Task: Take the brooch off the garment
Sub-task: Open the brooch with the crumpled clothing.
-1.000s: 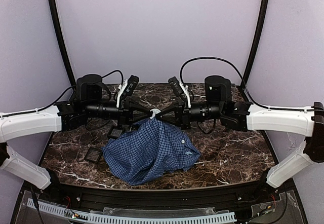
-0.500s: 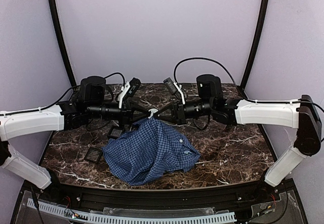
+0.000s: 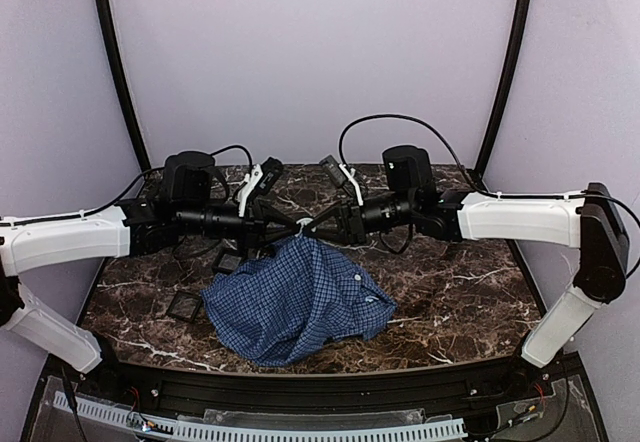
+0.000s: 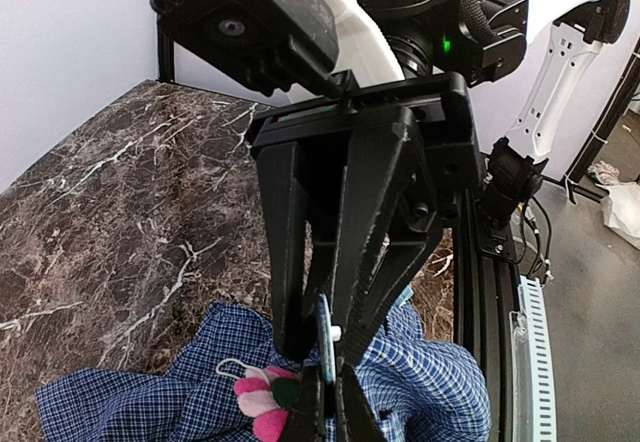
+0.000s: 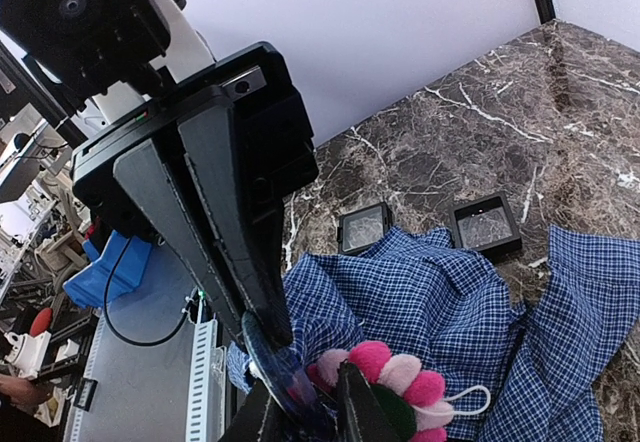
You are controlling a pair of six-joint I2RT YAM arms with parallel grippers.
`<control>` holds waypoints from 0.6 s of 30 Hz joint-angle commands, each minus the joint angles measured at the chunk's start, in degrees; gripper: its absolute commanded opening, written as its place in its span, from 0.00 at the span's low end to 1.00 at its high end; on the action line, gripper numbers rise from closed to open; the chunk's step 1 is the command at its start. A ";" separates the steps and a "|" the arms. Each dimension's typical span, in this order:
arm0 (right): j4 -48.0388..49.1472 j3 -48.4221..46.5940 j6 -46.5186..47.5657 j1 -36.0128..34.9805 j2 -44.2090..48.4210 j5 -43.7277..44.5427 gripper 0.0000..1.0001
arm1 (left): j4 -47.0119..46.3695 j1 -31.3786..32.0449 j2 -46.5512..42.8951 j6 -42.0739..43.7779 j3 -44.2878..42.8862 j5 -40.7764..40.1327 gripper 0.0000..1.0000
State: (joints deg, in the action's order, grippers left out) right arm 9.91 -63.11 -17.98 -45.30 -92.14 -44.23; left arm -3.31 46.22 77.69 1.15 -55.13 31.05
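The garment (image 3: 300, 297), a blue checked shirt, lies bunched mid-table, its peak lifted to where both grippers meet. My left gripper (image 3: 292, 226) comes from the left and my right gripper (image 3: 312, 226) from the right. In the left wrist view my left gripper (image 4: 330, 412) is shut on a thin bluish disc (image 4: 324, 337) beside the pink flower brooch (image 4: 258, 402), above the garment (image 4: 440, 382). In the right wrist view my right gripper (image 5: 305, 412) stands slightly open around that disc, the brooch (image 5: 400, 382) against one finger, over the garment (image 5: 430, 302).
Two small black square trays (image 3: 186, 307) (image 3: 229, 261) sit on the marble left of the shirt, and the right wrist view shows them as trays (image 5: 365, 228) (image 5: 486, 224) behind the cloth. A black rail (image 3: 320, 387) runs along the table's near edge.
The right arm has swung in toward the centre and its wrist has shifted left. The left arm edged right. Both grippers stay together at the shirt's peak.
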 commanded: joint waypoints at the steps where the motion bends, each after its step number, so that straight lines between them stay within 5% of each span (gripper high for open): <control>1: 2.84 -1.00 2.16 1.62 0.33 6.57 0.20 | -2.18 4.85 -0.64 1.13 -2.34 11.68 0.01; 8: 1.53 1.07 5.55 1.44 3.06 3.87 0.27 | -3.17 4.84 -1.08 0.13 -1.89 9.65 0.01; 18: -3.22 4.93 15.41 -1.18 9.34 -4.67 0.64 | -5.01 2.76 -1.56 -2.17 -0.94 7.04 0.01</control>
State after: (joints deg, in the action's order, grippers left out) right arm 5.91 -60.69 -6.90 -45.60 -87.35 -48.23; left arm -5.28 48.88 77.67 0.80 -55.46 35.07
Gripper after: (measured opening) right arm 0.608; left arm 0.011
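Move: The brooch's round disc stands on edge right between my hands: about 1 cm to the right of my left hand's point and 2 cm to the left of my right hand's, roughly level with both. The pink flower is some 2 cm ahead of my left hand, 1 cm right and 3 cm lower. The garment's bulk lies about 8 cm back from that hand, 1 cm left and 16 cm down. I spread my barely open right fingers to more than half, so that they end up apart on either side of the disc's edge. Meanwhile both my hands draw back together about 3 cm, easing right and up by 1 cm or so. My left fingers stay shut on the disc and that hand swings some 5 degrees clockwise; my right swings counter-clockwise and rolls about 10 degrees. ##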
